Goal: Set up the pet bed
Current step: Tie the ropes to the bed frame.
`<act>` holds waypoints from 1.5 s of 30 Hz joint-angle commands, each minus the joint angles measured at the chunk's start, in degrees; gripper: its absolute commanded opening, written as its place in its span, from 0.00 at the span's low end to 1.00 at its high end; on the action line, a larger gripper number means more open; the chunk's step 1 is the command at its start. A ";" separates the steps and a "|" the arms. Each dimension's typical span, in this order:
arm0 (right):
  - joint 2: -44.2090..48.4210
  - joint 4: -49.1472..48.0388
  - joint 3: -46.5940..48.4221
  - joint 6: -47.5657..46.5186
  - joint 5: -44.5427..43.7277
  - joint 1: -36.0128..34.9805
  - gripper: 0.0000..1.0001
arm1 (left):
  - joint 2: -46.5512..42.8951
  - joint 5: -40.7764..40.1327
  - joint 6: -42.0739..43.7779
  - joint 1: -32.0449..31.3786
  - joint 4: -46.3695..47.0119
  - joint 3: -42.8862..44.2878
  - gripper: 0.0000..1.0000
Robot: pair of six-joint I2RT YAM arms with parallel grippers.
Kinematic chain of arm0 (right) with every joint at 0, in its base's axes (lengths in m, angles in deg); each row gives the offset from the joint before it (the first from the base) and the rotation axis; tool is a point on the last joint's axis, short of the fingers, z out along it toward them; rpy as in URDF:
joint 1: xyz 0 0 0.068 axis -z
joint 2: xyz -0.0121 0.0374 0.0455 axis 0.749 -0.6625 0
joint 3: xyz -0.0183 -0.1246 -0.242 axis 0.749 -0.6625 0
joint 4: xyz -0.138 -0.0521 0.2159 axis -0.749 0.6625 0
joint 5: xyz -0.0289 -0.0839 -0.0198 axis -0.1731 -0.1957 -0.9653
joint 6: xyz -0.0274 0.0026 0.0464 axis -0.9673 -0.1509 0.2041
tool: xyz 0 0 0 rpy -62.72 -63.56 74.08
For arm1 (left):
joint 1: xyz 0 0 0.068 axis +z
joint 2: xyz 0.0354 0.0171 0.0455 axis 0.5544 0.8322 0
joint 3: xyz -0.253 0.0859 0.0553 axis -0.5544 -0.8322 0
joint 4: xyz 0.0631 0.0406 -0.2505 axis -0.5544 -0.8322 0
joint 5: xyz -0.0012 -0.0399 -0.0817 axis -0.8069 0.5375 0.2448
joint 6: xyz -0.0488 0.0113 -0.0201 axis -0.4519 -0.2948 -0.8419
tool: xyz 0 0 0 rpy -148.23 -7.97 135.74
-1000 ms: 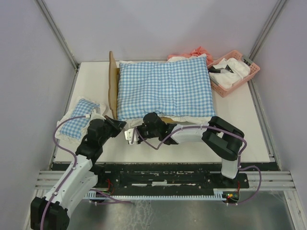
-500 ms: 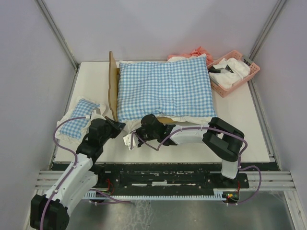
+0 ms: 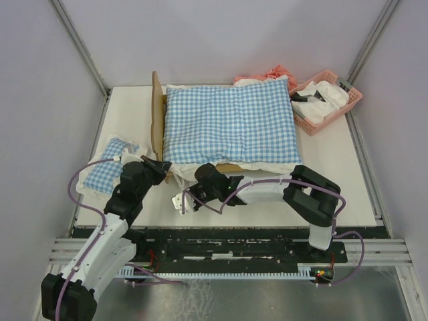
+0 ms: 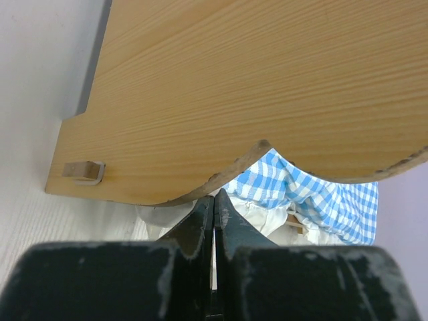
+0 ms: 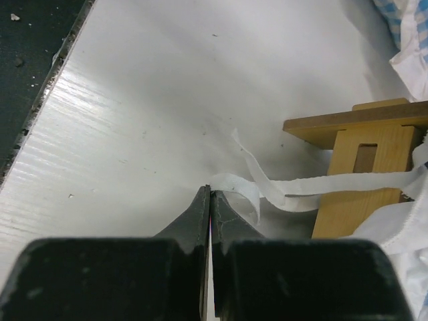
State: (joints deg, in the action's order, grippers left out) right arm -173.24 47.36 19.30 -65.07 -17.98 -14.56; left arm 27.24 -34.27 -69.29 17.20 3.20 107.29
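The pet bed [image 3: 158,114] stands at mid-table, its light-wood headboard [image 4: 254,87] on the left. A blue-and-white checked cushion [image 3: 231,124] covers its base. My left gripper [image 3: 167,167] is shut and empty, with its tips [image 4: 214,197] just under the headboard's wavy edge. The checked cushion [image 4: 314,194] and its white frill show past them. My right gripper [image 3: 182,199] is low over the table in front of the bed's near corner. It [image 5: 210,194] is shut on the end of a white tie ribbon [image 5: 287,190] that runs back to a wooden bed post [image 5: 364,167].
A small checked pillow [image 3: 107,170] lies at the left edge beside my left arm. A pink basket [image 3: 328,100] with white cloth stands at the back right, and pink fabric [image 3: 274,72] lies behind the bed. The table's dark near edge [image 5: 40,60] is close to my right gripper.
My right gripper has drawn slightly toward the near edge with the ribbon. My left gripper has shifted slightly toward the headboard's bottom corner.
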 commanded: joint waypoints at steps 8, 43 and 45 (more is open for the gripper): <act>-0.35 -5.17 3.67 10.15 -4.50 1.48 0.02 | -3.36 -0.91 -1.39 0.18 -1.69 1.89 0.18; -3.60 -3.78 8.89 14.26 -5.19 3.99 0.02 | -11.76 10.86 11.36 -1.42 7.89 -19.65 0.37; -3.52 -3.93 8.94 14.35 -5.14 3.98 0.02 | -11.66 9.28 11.82 -2.51 9.84 -19.98 0.38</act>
State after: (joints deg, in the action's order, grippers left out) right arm -176.17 45.00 25.68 -51.68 -22.88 -10.74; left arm 15.24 -24.69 -61.14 16.20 5.85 87.92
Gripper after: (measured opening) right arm 0.026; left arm 0.372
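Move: The rope end my left hand is after is pinched in my right fingers, roughly 7 cm back, 4 cm right and 10 cm below my left hand. The bed frame's near headboard corner is about 1 cm left of that hand, level with it fore and aft, and 11 cm below. From my right hand, that corner lies about 7 cm ahead, 4 cm left and 2 cm lower; the sheet's ruffled corner hangs 6 cm ahead, 1 cm left and slightly higher. Keeping the rope pinched, I carry my right hand forward about 5 cm and up a little to the frame's corner, turning it some 15 degrees clockwise. My left fingers open to about a third as that hand lifts slightly, then drops nearly 10 cm and backs off about 6 cm past the headboard's end, turning clockwise towards the rope end. ##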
